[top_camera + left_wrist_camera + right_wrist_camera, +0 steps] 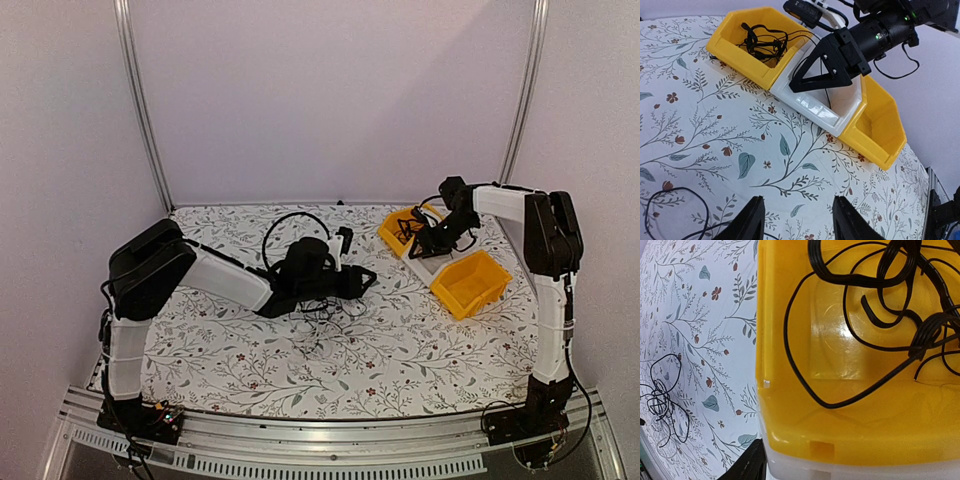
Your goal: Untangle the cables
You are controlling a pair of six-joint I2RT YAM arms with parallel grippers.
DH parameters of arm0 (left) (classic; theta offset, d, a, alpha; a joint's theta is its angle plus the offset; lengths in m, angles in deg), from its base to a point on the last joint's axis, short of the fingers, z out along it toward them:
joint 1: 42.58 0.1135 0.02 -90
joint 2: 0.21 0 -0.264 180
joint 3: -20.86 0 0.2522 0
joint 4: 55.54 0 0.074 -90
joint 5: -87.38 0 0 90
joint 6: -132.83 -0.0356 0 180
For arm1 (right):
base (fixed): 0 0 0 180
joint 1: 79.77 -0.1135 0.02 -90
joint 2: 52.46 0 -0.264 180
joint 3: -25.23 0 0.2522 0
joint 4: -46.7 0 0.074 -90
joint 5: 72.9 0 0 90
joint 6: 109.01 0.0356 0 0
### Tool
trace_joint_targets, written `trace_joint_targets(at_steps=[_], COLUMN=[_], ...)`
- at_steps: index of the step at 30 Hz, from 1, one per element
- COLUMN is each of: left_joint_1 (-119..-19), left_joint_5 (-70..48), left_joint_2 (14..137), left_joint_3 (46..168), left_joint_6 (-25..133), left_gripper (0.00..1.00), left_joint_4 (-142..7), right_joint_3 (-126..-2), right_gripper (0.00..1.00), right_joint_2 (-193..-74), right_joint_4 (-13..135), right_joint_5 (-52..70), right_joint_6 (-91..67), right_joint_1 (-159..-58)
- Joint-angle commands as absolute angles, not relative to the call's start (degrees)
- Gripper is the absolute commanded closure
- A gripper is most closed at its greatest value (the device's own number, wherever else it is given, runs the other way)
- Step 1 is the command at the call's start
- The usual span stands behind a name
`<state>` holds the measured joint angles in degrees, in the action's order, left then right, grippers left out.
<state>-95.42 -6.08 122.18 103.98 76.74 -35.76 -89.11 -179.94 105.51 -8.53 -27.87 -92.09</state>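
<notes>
A loose tangle of thin black cables [322,312] lies on the floral table just in front of my left gripper [345,282]. In the left wrist view that gripper [799,220] is open over bare cloth, and one black cable [675,207] loops at its lower left. More black cables [760,42] are heaped in the left yellow bin [727,47]. My right gripper [428,240] hovers at that bin, open and holding nothing. In its own view only one finger [745,467] shows, below the bin's cables [900,305]. The table tangle [662,407] appears at far left.
Three bins stand in a diagonal row at the back right: the yellow bin with cables [392,232], a white bin [425,268] and an empty yellow bin [470,285]. The right gripper's body [830,67] hangs above the white bin [815,107].
</notes>
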Motion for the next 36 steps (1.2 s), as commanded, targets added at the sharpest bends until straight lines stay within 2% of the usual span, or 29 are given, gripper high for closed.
trace_joint_targets(at_steps=[1,6,12,14,16,22,23,24,25,33,36], left_joint_1=[-96.3,-96.3,-96.6,-96.7,-96.7,-96.9,-96.9,-97.0,-96.9,-97.0,-97.0], left_joint_5=[-5.8,-5.6,-5.5,-5.5,-5.6,-5.7,-5.7,-5.6,-5.5,-5.5,-4.9], left_joint_2=[119.6,119.3,119.0,119.0,119.1,118.9,118.9,118.7,118.7,120.8,120.9], left_joint_3=[103.2,102.6,101.9,101.9,101.9,101.9,101.8,101.7,101.5,104.7,105.7], left_joint_6=[76.0,75.9,75.7,75.6,75.6,75.2,75.1,75.1,75.1,75.1,75.1], left_gripper=[0.54,0.54,0.54,0.54,0.54,0.54,0.54,0.54,0.54,0.54,0.54], left_joint_4=[-35.1,-35.1,-34.7,-34.7,-34.6,-34.7,-34.7,-34.7,-34.6,-35.0,-35.2], right_joint_3=[-89.7,-88.5,-85.0,-83.7,-82.9,-82.6,-82.5,-82.4,-82.3,-82.8,-83.9], right_gripper=[0.48,0.52,0.63,0.7,0.82,0.85,0.88,0.97,1.0,0.99,0.88], right_joint_2=[-181.6,-181.5,-178.9,-177.4,-176.0,-175.1,-174.7,-174.4,-174.0,-175.3,-176.2], right_joint_4=[104.1,101.7,98.5,97.1,96.1,96.1,96.1,96.1,96.0,98.6,101.5], right_joint_5=[-11.8,-16.1,-19.2,-19.6,-19.9,-19.8,-19.8,-19.8,-19.9,-23.7,-30.3], right_joint_6=[-27.2,-27.2,-27.7,-27.9,-27.8,-27.6,-27.6,-27.6,-27.5,-26.1,-27.2], right_joint_1=[-91.6,-90.8,-90.2,-90.0,-89.9,-89.6,-89.7,-89.6,-89.6,-89.4,-89.4])
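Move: At the inner left edge of the white bin, the right hand has the thin cable that trails over from the upper yellow bin almost between its fingers, roughly 1 cm to its right and 2 cm down. The white bin's middle is level and about 6 cm to its right. The upper yellow bin is some 9 cm ahead and 2 cm left, the lower one 9 cm back and 15 cm right. From the left hand that cable lies about 12 cm ahead, 12 cm right and 6 cm lower. Closing from half open to nearly shut, the right fingers pinch the thin cable beside the white bin's left wall. As they close, the hand rolls its left side up by some 10 degrees, so the fingertips point more to the left, and edges about 1 cm left; then it eases about 1 cm up. ##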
